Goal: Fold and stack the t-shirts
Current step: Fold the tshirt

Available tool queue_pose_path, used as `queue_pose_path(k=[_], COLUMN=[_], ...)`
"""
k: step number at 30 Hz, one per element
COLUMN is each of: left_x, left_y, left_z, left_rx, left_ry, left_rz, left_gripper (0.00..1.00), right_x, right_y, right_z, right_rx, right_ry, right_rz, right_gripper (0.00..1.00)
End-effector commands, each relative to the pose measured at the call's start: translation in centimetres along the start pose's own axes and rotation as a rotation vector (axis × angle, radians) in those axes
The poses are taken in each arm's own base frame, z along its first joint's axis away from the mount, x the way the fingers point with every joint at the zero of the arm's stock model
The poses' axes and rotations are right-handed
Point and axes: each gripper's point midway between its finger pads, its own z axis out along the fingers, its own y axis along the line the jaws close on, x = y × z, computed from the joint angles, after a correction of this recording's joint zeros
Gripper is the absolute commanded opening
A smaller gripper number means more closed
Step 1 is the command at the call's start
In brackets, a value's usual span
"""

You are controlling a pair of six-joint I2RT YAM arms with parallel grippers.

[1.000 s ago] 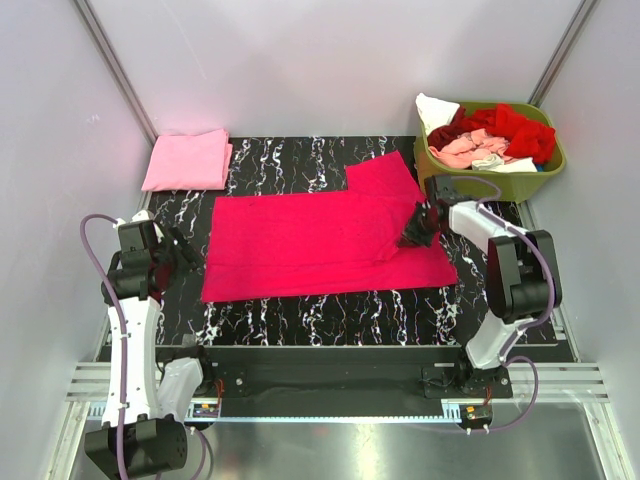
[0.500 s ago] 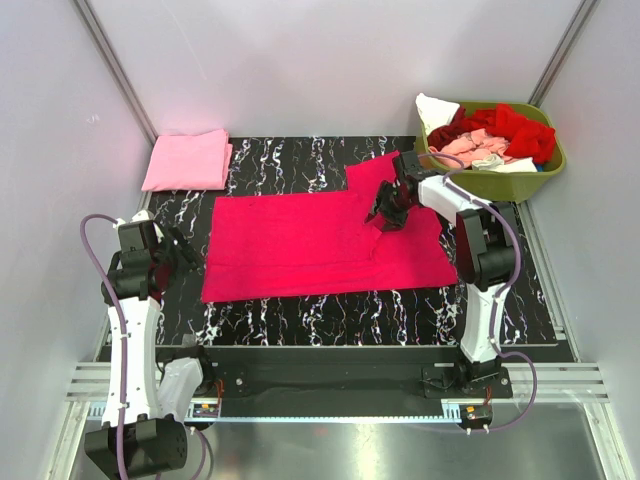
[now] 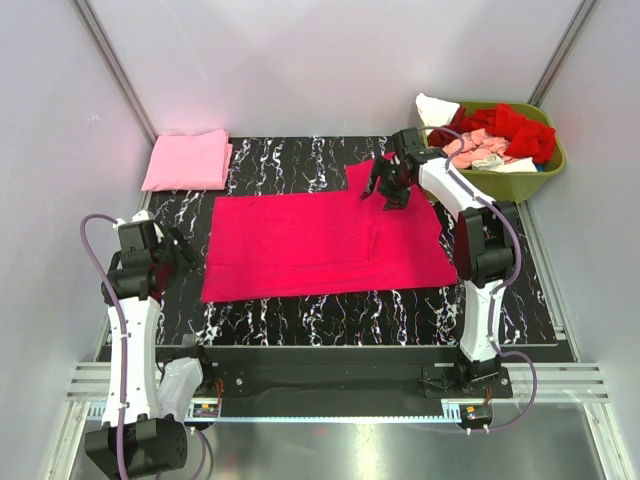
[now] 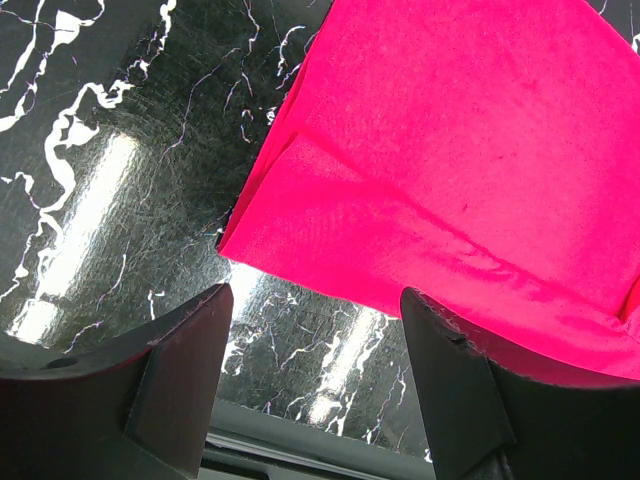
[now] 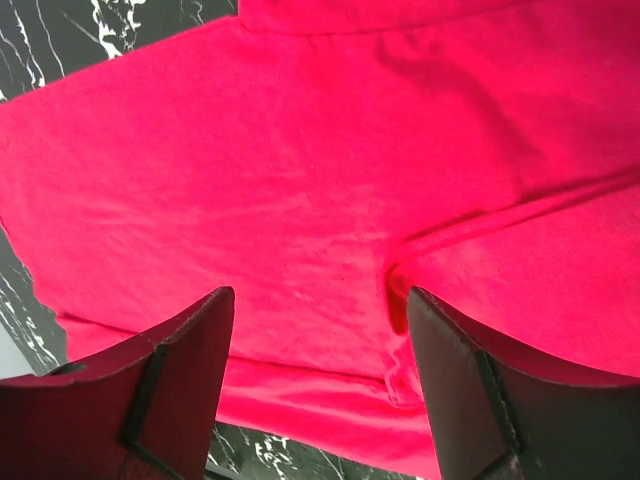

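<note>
A bright magenta t-shirt (image 3: 310, 245) lies spread flat on the black marbled table (image 3: 300, 320). One sleeve sticks out at its far right. My right gripper (image 3: 385, 190) hovers open over that sleeve area, and in the right wrist view only magenta cloth (image 5: 320, 170) lies below the open right gripper (image 5: 320, 340), nothing between the fingers. My left gripper (image 3: 185, 250) stands open just left of the shirt's left edge. In the left wrist view the left gripper (image 4: 315, 340) is over bare table beside the shirt's corner (image 4: 450, 150). A folded light pink t-shirt (image 3: 187, 160) lies at the back left.
An olive-green basket (image 3: 500, 187) at the back right holds red (image 3: 520, 125), salmon (image 3: 468, 148) and white (image 3: 435, 106) shirts. Grey walls close in the sides and back. A metal rail runs along the near edge.
The right gripper was shut on the magenta shirt near its right side; it has opened, let the cloth go, and moved toward the far sleeve. The left arm has not moved.
</note>
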Motion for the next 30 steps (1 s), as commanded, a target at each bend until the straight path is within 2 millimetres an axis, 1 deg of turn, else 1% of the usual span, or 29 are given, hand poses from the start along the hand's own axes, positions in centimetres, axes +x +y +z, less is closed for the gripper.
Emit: queue_pose_path(k=[1,2,3,4,5,6,7,8,9,10,11,12,13,14,15,16,17,18,19,20,21,22,23,25,27,30], left_x=[-0.4,-0.3,-0.3,-0.1,0.0,0.1,0.4,0.5,0.6,1.0,1.4,2.2,2.6,3.6,4.3,5.1,6.3,7.3,7.5,8.3,8.2,8.1,8.1,7.8,8.1,8.0], left_y=[0.0,0.0,0.2,0.4,0.5,0.7,0.8,0.8,0.7,0.3,0.0,-1.0,-1.6,-1.8,-1.9,-2.1,-1.4,-1.5,-1.5,-1.0,-0.7,-0.5,-0.4,-0.2,0.2,1.0], left_z=[0.5,0.7,0.8,1.1,1.2,1.4,1.7,1.8,1.9,2.2,2.5,2.6,3.1,3.4,3.7,4.0,4.5,4.7,5.0,5.3,5.4,5.3,5.4,5.7,6.3,7.5], left_rx=[0.000,-0.003,-0.010,-0.026,-0.031,-0.045,-0.054,-0.057,-0.057,-0.053,-0.045,-0.007,0.003,-0.002,-0.012,-0.034,-0.062,-0.061,-0.060,-0.076,-0.096,-0.110,-0.117,-0.132,-0.142,-0.182], left_ry=[-0.018,-0.012,-0.006,0.010,0.016,0.025,0.042,0.054,0.062,0.080,0.097,0.123,0.135,0.160,0.175,0.187,0.211,0.228,0.221,0.232,0.213,0.207,0.201,0.180,0.177,0.149], left_rz=[-0.006,-0.007,-0.009,-0.013,-0.017,-0.019,-0.025,-0.027,-0.024,-0.024,-0.029,-0.023,-0.050,-0.055,-0.058,-0.077,-0.097,-0.091,-0.121,-0.128,-0.129,-0.142,-0.146,-0.158,-0.156,-0.168], left_gripper=[0.73,0.73,0.73,0.73,0.73,0.72,0.72,0.71,0.70,0.70,0.70,0.70,0.69,0.69,0.69,0.69,0.69,0.69,0.68,0.68,0.68,0.68,0.69,0.71,0.73,0.76], right_x=[-0.1,0.7,1.3,1.3,3.0,3.5,3.8,5.2,5.8,6.1,8.0,8.7,9.3,11.0,11.7,11.9,13.5,13.8,13.7,15.4,15.7,15.4,15.5,15.0,14.4,14.3], right_y=[0.7,-0.7,-1.5,-2.0,-4.7,-5.7,-6.5,-9.0,-10.1,-10.1,-11.8,-12.1,-12.3,-13.2,-13.6,-13.8,-14.8,-15.5,-15.8,-17.1,-17.8,-18.4,-19.3,-19.9,-20.1,-20.8], right_z=[-3.9,-4.6,-5.0,-6.6,-6.1,-6.5,-7.7,-7.6,-7.9,-8.9,-8.6,-8.8,-9.5,-9.4,-9.6,-10.3,-10.1,-10.4,-10.8,-10.2,-10.2,-10.2,-10.2,-10.2,-10.2,-9.3], right_rx=[0.006,0.049,0.074,0.084,0.158,0.177,0.187,0.232,0.244,0.217,0.241,0.245,0.245,0.267,0.274,0.277,0.296,0.304,0.291,0.299,0.289,0.261,0.269,0.294,0.300,0.306], right_ry=[-0.045,-0.054,-0.057,-0.095,-0.075,-0.078,-0.098,-0.071,-0.064,-0.083,-0.046,-0.041,-0.048,-0.017,-0.013,-0.037,-0.016,-0.026,-0.062,-0.033,-0.036,-0.053,-0.056,-0.068,-0.082,-0.063], right_rz=[-0.053,-0.045,-0.039,-0.032,-0.010,0.001,0.016,0.056,0.079,0.088,0.107,0.110,0.110,0.127,0.136,0.141,0.168,0.199,0.224,0.280,0.316,0.365,0.401,0.412,0.416,0.442], right_gripper=[0.77,0.77,0.77,0.79,0.80,0.80,0.80,0.80,0.80,0.80,0.80,0.80,0.80,0.80,0.81,0.81,0.82,0.81,0.82,0.82,0.81,0.80,0.80,0.80,0.80,0.79])
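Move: The right hand, just clear of the t-shirt, goes for the t-shirt's near-right corner, about 21 cm back, 18 cm to its right and 9 cm below. The small crease lies some 8 cm back and straight below, the upper sleeve about 13 cm ahead and 2 cm right, the green basket roughly 14 cm ahead and 31 cm right. The left hand has the t-shirt's near-left corner about 3 cm back, 3 cm left and 16 cm below. The right hand sweeps back some 22 cm and about 17 cm to the right over the t-shirt, sinking only in the later part, with fingers still wide open, turning clockwise and tipping steeper until it hovers by the near-right corner. Meanwhile the left hand, open too, sinks about 10 cm towards the near hem, shifting 4 or 5 cm right and tipping its fingers more steeply down; neither is seen to touch cloth yet. ##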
